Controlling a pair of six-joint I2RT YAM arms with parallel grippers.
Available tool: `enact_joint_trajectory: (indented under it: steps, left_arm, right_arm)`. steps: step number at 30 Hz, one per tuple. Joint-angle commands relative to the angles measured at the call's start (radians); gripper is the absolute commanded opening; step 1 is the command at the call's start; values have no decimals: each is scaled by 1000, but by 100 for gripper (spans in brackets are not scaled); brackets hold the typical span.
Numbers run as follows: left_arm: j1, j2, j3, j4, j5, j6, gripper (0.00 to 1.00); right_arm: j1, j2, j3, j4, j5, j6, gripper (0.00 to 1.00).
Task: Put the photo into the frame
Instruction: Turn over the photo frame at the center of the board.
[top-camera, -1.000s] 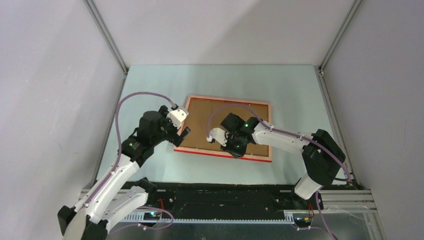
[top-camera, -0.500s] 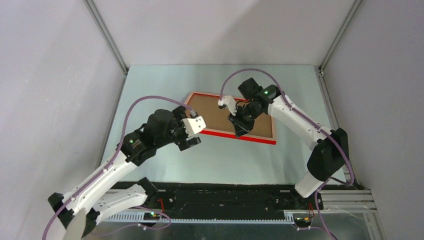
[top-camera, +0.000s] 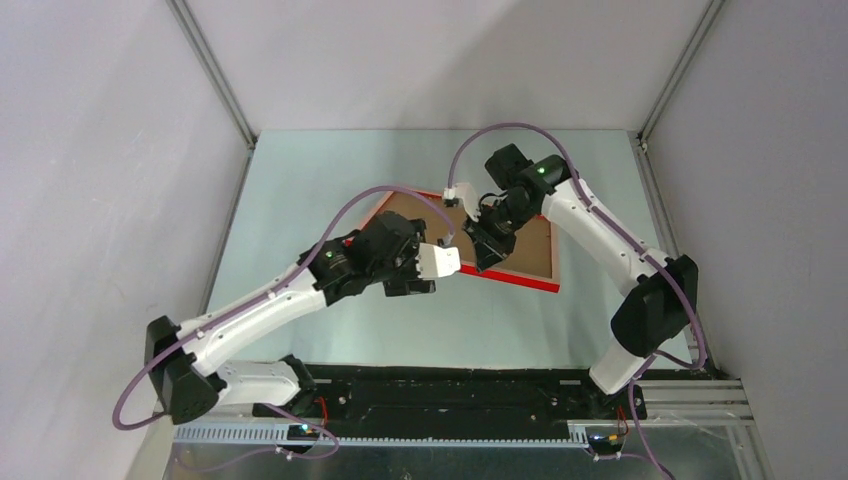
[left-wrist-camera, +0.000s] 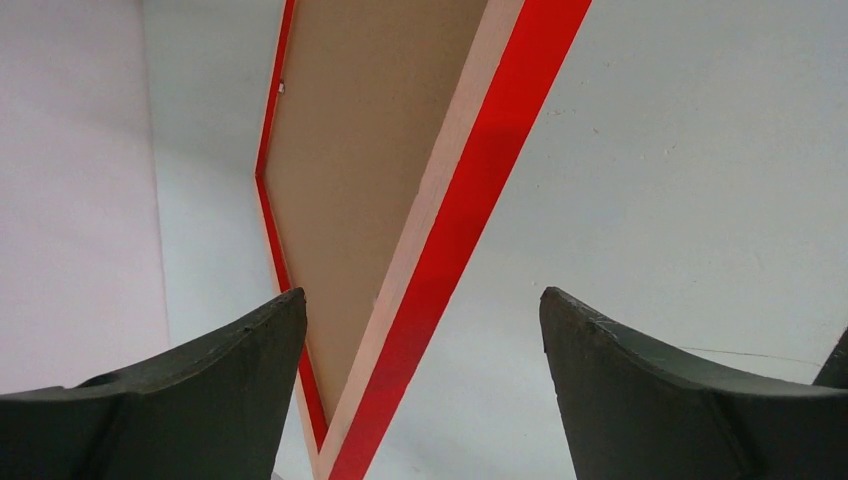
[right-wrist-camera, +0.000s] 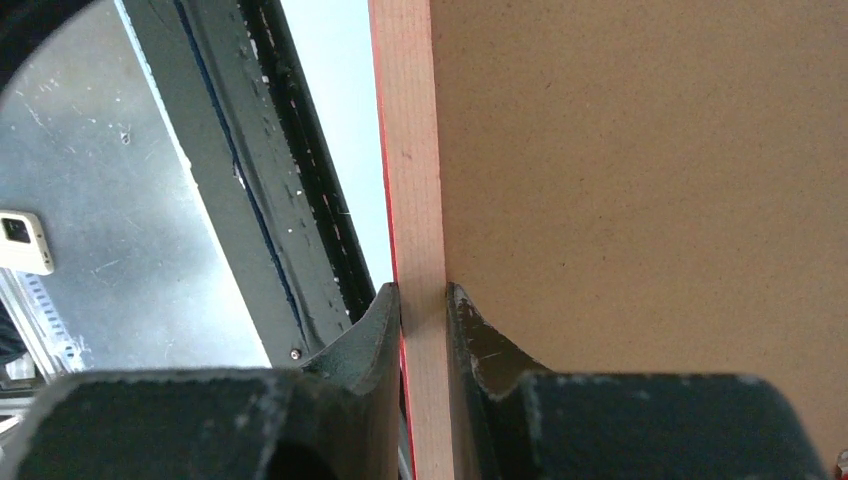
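The frame (top-camera: 525, 281) is held tilted over the table, its back facing up, with a red edge, a pale wood rim and a brown backing board (top-camera: 530, 245). My right gripper (top-camera: 488, 258) is shut on its rim. In the right wrist view the fingers pinch the pale wood edge (right-wrist-camera: 410, 150) at the gripper (right-wrist-camera: 425, 300). My left gripper (top-camera: 445, 272) hangs open by the frame's near left corner. In the left wrist view that red corner (left-wrist-camera: 440, 230) lies between the spread jaws of the gripper (left-wrist-camera: 422, 310), touching neither. The photo is out of view.
Grey enclosure walls close in the pale green table (top-camera: 300, 180) on three sides. The black base rail (top-camera: 450, 395) runs along the near edge. Purple cables (top-camera: 500, 130) arch over both arms.
The right arm has lifted the frame off the table, almost straight up. The left arm has swung right, up to the frame's near corner.
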Motion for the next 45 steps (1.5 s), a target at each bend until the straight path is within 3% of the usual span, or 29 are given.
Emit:
enact_joint_trajectory:
  steps: [1,10,17,24,29,32,36,43,45]
  left_arm:
    - [-8,54,55,17,-24,25,89]
    - [-31,138,115,39,-35,-11,71]
    - [-62,191,139,38,-59,-16,51]
    - [-67,213,146,38,-65,-29,44]
    - [-69,204,143,36,-71,-36,31]
    - [-73,195,137,36,-76,-39,19]
    - [-80,185,131,35,-91,-37,2]
    - [-84,150,159,4,-99,-40,0]
    - [-84,133,167,-11,-97,-43,0]
  right_arm:
    - [-26,-17,79,-52,-87,1,0]
    - [-51,-17,92,-73,-112,0,0]
    - [-62,-24,90,-75,-127,-1,0]
    - [-67,-30,87,-77,-126,-2,0]
    - [-75,-39,81,-75,-119,1,0]
    - [-83,-48,82,-72,-116,7,0]
    - [-90,-62,85,-60,-97,26,10]
    - [-114,-114,84,-13,-43,72,44]
    - [-131,-137,83,5,-38,86,50]
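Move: The photo frame's near bar is held up off the board, backing side facing up. The stretch the open left hand will take lies about 4 cm to its right, 1 cm ahead and 2 cm below; from the right hand, already gripping this bar, that stretch is some 7 cm left, 2 cm ahead, about level. From the left hand, the bar's left corner is roughly 11 cm left and 4 cm ahead, the backing board's middle 8 cm right, 5 cm ahead, 9 cm down. The left hand slides about 4 cm right along the raised near bar, easing 2 cm down and slightly forward while its wide-open fingers close, until they pinch the bar between backing side and red outer face beside the right gripper. The right hand keeps its grip meanwhile, lifting the bar a little over 1 cm and drifting right, and only once the left has hold does it open its fingers, let go and draw up and right, ending some 3 cm higher than it began. ##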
